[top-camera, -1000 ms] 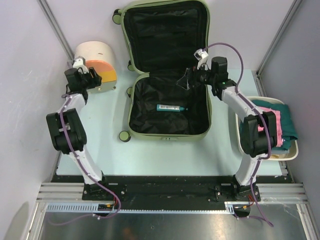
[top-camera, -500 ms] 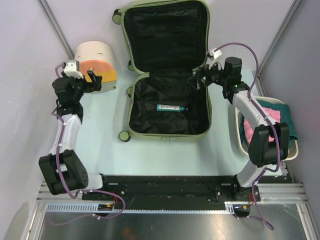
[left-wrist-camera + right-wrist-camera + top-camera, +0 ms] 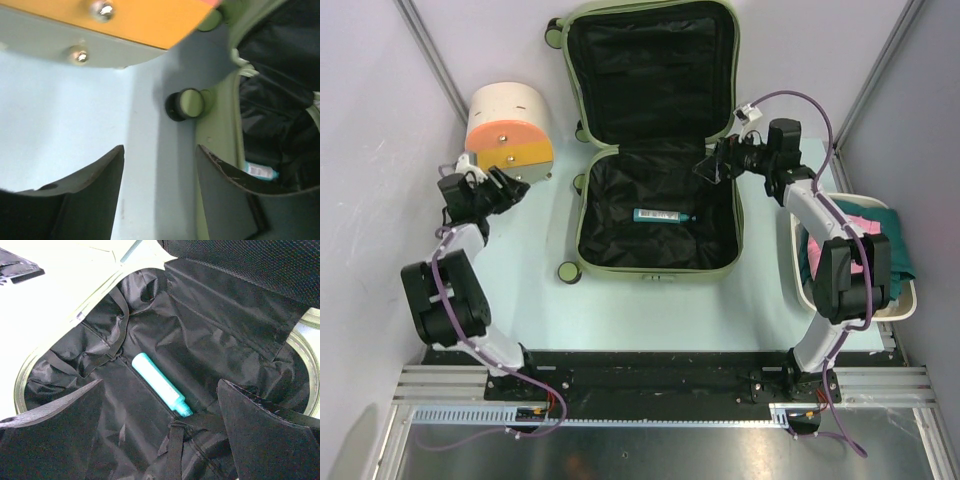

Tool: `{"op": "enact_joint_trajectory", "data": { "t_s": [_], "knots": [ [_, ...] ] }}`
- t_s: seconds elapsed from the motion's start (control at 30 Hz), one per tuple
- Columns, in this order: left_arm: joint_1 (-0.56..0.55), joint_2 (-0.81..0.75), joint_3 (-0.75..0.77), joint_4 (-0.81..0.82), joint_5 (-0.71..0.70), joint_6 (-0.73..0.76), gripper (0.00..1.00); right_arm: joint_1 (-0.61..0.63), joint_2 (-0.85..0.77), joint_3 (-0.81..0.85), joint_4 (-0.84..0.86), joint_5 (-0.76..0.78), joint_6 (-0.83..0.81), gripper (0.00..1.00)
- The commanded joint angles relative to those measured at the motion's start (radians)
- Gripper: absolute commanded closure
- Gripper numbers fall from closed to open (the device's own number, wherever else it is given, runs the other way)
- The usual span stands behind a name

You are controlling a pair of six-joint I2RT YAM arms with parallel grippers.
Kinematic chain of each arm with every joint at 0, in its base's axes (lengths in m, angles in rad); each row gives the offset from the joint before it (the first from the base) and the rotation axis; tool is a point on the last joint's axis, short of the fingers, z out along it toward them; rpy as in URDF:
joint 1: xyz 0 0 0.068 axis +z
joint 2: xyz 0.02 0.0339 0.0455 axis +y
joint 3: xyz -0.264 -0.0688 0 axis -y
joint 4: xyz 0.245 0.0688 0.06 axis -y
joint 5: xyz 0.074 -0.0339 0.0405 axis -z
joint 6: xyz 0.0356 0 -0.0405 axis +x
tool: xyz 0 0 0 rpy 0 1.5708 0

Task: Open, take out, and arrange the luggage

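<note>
The luggage (image 3: 655,272), a pale olive-green suitcase, lies open with its lid (image 3: 650,70) folded back and the black lining showing. A teal tube (image 3: 665,215) lies inside the base; the right wrist view shows the tube (image 3: 160,382) on the lining. My right gripper (image 3: 706,165) hangs open over the base's far right corner, and in its own view the right gripper (image 3: 160,440) holds nothing. My left gripper (image 3: 508,187) is open to the left of the case, below the drum. In the left wrist view the left gripper (image 3: 160,190) frames bare table beside a green wheel (image 3: 186,104).
A cream-and-orange drum-shaped container (image 3: 510,130) stands at the far left, close to my left gripper. A white basin (image 3: 800,285) with green and pink cloth (image 3: 865,245) sits at the right, beside my right arm. Angled frame posts flank the back corners.
My left gripper has pulled back from the drum toward the near side and its jaws narrowed a little. My right gripper moved rightward to the suitcase's right edge, still open.
</note>
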Motion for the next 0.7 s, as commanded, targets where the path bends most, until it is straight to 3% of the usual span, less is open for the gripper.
{"op": "enact_joint_trajectory", "data": {
  "t_s": [0.0,0.13,0.37,0.53,0.67],
  "knots": [
    [0.041,0.101,0.029,0.084,-0.054,-0.093,0.39,0.009,-0.015,0.015,-0.013,0.018,-0.043,0.00],
    [0.038,0.199,0.109,0.094,-0.068,-0.026,0.42,0.000,-0.020,0.015,-0.048,0.012,-0.049,0.00],
    [0.056,0.313,0.213,0.097,-0.087,-0.056,0.54,0.012,-0.050,0.014,-0.112,0.042,-0.127,0.00],
    [0.045,0.402,0.313,0.121,-0.082,-0.061,0.54,0.011,-0.030,0.023,-0.095,0.096,-0.120,0.00],
    [0.038,0.475,0.402,0.121,-0.081,-0.056,0.55,0.013,0.020,0.086,-0.181,0.116,-0.186,0.00]
  ]
}}
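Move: The left hand, empty and half open, has the lowest knob of the drawer cabinet about 13 cm ahead, 5 cm to its left and some 10 cm lower; the middle drawer's knob sits roughly 8 cm above that lowest knob. The suitcase's near-table wheel stands about 11 cm ahead, 11 cm right and 11 cm below. From the idle right hand the lowest knob is about 46 cm left, 11 cm ahead and 17 cm lower. Down first, by about 6 cm and drifting left, then forward and left at nearly constant height, the left hand closes in on the cabinet's lower front, ending some 9 cm farther out and 6–7 cm left. It swings slightly counter-clockwise while its fingers narrow without shutting; no touch on a knob can be seen. The right hand, still wide open over the suitcase, sinks about 2.5 cm. ##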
